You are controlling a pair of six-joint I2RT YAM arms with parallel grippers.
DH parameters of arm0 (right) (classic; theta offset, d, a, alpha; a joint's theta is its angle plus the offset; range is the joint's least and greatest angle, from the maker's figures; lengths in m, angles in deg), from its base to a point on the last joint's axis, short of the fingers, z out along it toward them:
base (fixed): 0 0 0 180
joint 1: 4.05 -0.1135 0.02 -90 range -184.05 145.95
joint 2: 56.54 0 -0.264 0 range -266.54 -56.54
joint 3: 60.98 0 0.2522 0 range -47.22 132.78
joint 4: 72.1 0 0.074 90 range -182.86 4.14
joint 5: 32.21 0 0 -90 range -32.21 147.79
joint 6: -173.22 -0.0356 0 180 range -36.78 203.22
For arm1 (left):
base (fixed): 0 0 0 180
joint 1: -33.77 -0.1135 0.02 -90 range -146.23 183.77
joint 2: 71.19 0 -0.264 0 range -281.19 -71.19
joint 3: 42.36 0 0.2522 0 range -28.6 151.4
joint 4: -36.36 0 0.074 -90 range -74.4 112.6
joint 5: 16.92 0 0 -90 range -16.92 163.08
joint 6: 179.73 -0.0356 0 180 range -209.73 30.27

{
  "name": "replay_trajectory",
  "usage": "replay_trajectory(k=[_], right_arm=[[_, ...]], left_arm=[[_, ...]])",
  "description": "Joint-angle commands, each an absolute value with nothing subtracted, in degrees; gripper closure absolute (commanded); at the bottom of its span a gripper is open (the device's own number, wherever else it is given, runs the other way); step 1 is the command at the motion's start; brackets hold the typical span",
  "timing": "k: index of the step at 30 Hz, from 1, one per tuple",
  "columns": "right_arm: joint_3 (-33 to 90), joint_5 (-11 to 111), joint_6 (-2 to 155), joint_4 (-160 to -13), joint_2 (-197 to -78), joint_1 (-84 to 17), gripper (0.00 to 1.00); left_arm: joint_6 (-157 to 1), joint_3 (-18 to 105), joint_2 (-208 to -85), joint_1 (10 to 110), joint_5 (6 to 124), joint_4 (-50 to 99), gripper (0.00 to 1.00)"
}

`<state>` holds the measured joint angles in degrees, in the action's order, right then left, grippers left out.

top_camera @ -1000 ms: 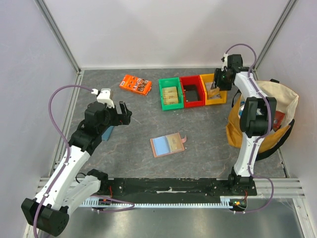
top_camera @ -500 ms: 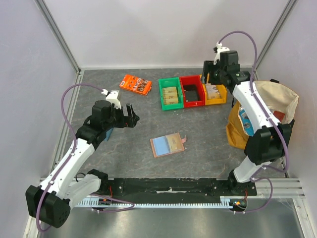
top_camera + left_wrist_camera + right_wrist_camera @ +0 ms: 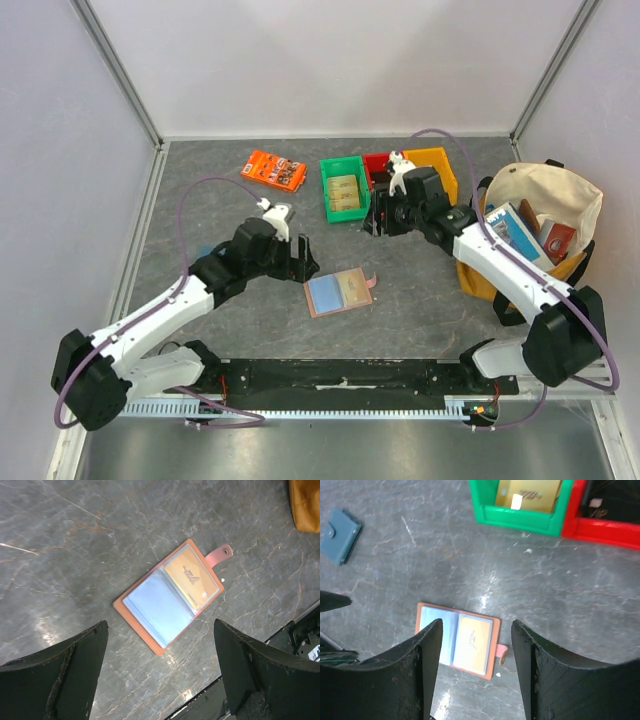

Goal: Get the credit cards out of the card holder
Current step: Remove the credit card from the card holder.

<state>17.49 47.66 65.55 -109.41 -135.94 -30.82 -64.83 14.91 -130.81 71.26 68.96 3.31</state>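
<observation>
The tan card holder (image 3: 339,292) lies open and flat on the table, snap tab to the right. Its left half shows light blue lining and its right half holds a yellow card (image 3: 192,577). It also shows in the left wrist view (image 3: 167,597) and in the right wrist view (image 3: 457,639). My left gripper (image 3: 300,262) is open and empty, just left of the holder. My right gripper (image 3: 380,222) is open and empty, above the table behind the holder, which shows between its fingers (image 3: 426,670).
Green (image 3: 343,190), red (image 3: 375,165) and yellow (image 3: 437,160) bins stand in a row at the back; the green one holds some tan items (image 3: 527,492). An orange packet (image 3: 274,170) lies at back left. A teal pouch (image 3: 340,536) lies left. A canvas bag (image 3: 535,235) stands right.
Both arms have swung in toward the middle. My left gripper moved right to the holder's left side. My right gripper left the yellow bin and came forward over the table.
</observation>
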Motion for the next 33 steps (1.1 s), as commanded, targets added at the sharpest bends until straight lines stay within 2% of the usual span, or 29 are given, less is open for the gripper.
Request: replay_trajectory(k=[1,12,23,28,29,33], right_arm=[[11.2,43.0,61.3,-103.0,-132.7,-32.8,0.37],[-1.9,40.6,57.7,-93.0,-135.1,-36.0,0.47],[-4.5,41.3,58.8,-90.3,-141.6,-37.6,0.55],[-4.4,42.8,59.7,-91.4,-143.9,-38.2,0.56],[-4.4,42.8,59.8,-91.6,-144.3,-38.3,0.56],[-4.8,43.6,60.1,-91.8,-145.2,-38.9,0.56]], left_arm=[[-60.2,14.9,-134.8,76.6,72.8,7.7,0.09],[-57.5,16.4,-148.0,82.4,81.8,6.4,0.16],[-55.5,16.8,-157.8,84.4,85.3,5.4,0.20],[-54.6,16.7,-159.5,84.6,85.6,5.1,0.26],[-54.3,16.7,-159.7,84.6,85.6,5.1,0.30],[-53.6,16.3,-160.4,84.7,84.9,5.3,0.36]])
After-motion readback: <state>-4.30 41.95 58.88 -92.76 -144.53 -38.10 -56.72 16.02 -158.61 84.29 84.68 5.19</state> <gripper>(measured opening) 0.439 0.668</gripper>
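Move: The open card holder lies about 8 cm right of the left hand, 2 cm back and 16 cm below. From the right hand it is some 9 cm back, 9 cm left and 18 cm down. Its pink strap is about 6 cm back and 1 cm left of the right hand. The green box stands 17 cm ahead and 8 cm left of that hand, the red box 18 cm ahead and 4 cm right. Both hands sink some 14 cm to the card holder's ends, fingers narrowing, the right drawing back too. ##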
